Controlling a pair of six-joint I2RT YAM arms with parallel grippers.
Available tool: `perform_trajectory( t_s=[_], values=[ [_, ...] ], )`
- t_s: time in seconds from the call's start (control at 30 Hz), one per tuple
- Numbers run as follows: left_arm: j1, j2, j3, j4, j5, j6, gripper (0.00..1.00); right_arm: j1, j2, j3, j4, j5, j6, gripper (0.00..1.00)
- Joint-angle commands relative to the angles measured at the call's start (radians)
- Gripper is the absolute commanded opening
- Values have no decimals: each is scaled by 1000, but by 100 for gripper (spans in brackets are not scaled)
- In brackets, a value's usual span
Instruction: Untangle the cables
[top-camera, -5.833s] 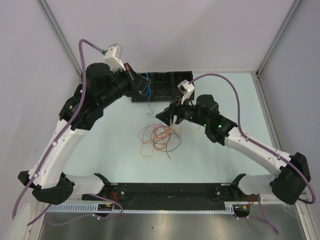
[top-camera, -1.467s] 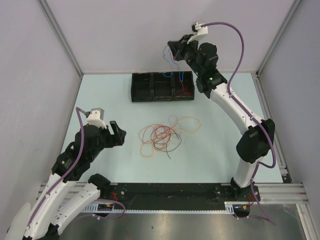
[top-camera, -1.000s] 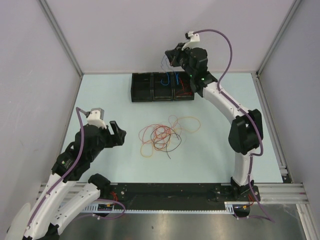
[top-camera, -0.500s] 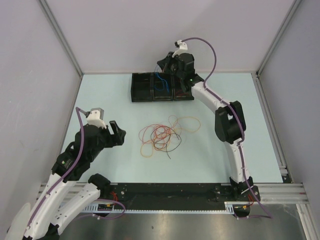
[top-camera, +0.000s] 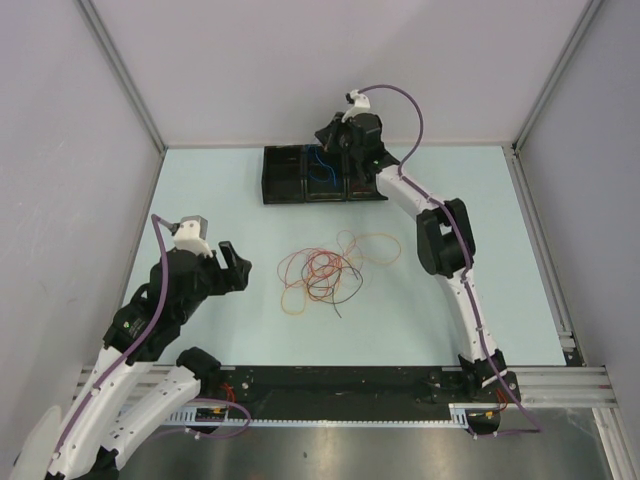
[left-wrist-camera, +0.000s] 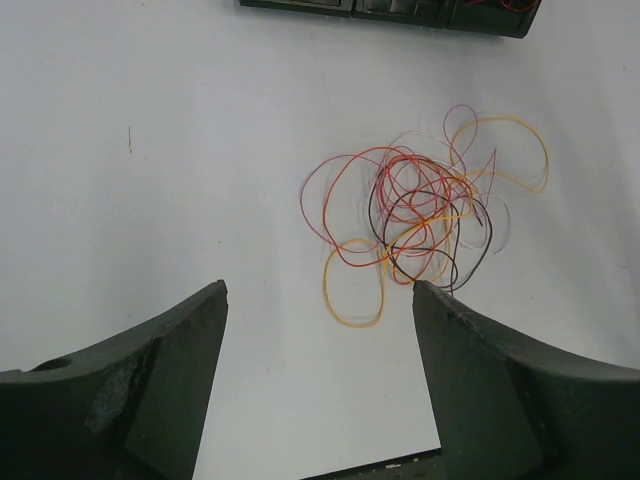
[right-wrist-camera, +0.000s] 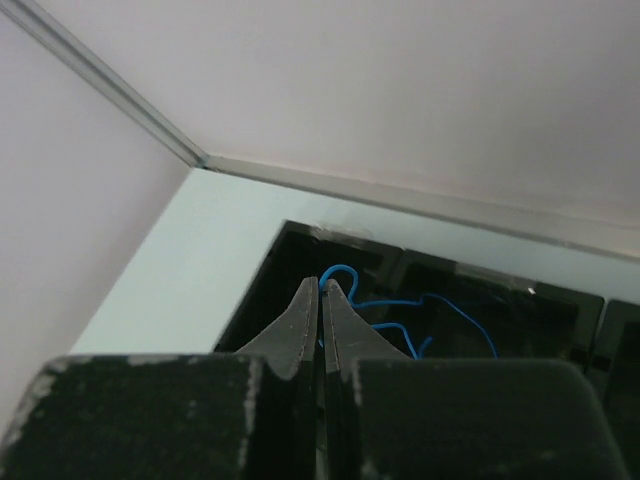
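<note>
A loose tangle of red, orange-yellow and black cables lies mid-table, also seen in the left wrist view as the tangle. My left gripper hangs open to the left of it, its jaws wide apart with bare table between them. My right gripper reaches over the black tray at the back. It is shut on a thin blue cable, pinched at the fingertips. That blue cable trails down into the tray's middle compartment.
The black tray has three compartments and sits against the back wall; its front edge shows at the top of the left wrist view. Grey walls close in the table on the left, right and back.
The right arm has swung left and lower over the tray, carrying the blue cable with it. The left arm has come down from over the tray to the left side of the table and opened; the tangle has not moved.
</note>
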Motion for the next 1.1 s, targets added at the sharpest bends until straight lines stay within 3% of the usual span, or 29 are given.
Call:
perform_trajectory(
  t_s=[0.0,0.3,0.53,0.8,1.07],
  values=[
    [10,7,-1,25,-19,16,80,-9,46,29,-53,30,-25,0],
    [19,11,-2,26,-14,18,79,6,74,7,-143,129,-65,0],
    [22,11,-2,28,-14,18,79,83,88,50,-275,421,-230,0],
    [25,11,-2,26,-11,18,79,94,105,58,-361,383,-195,0],
    [29,8,-2,29,-10,18,79,88,131,136,-507,535,-191,0]
  ],
)
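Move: The right hand has the blue cable pinched, its lower part already hanging in the box's middle compartment. That compartment's middle is roughly 21 cm below the right hand, about 2 cm back and 2 cm to the right. The right compartment with the red cable lies some 11 cm to the hand's right and the empty left one about 8 cm to its left, both 2 cm back. From the left hand, the middle compartment is around 39 cm ahead, 19 cm right and 21 cm below. Lower the right gripper about 15 cm towards the middle compartment, fast at first and then slower, drifting a little back and to the right. On the way down tip the fingers downward by nearly 30 degrees while swinging them clockwise, so that they point down into the compartment. Keep them shut on the blue cable throughout. ##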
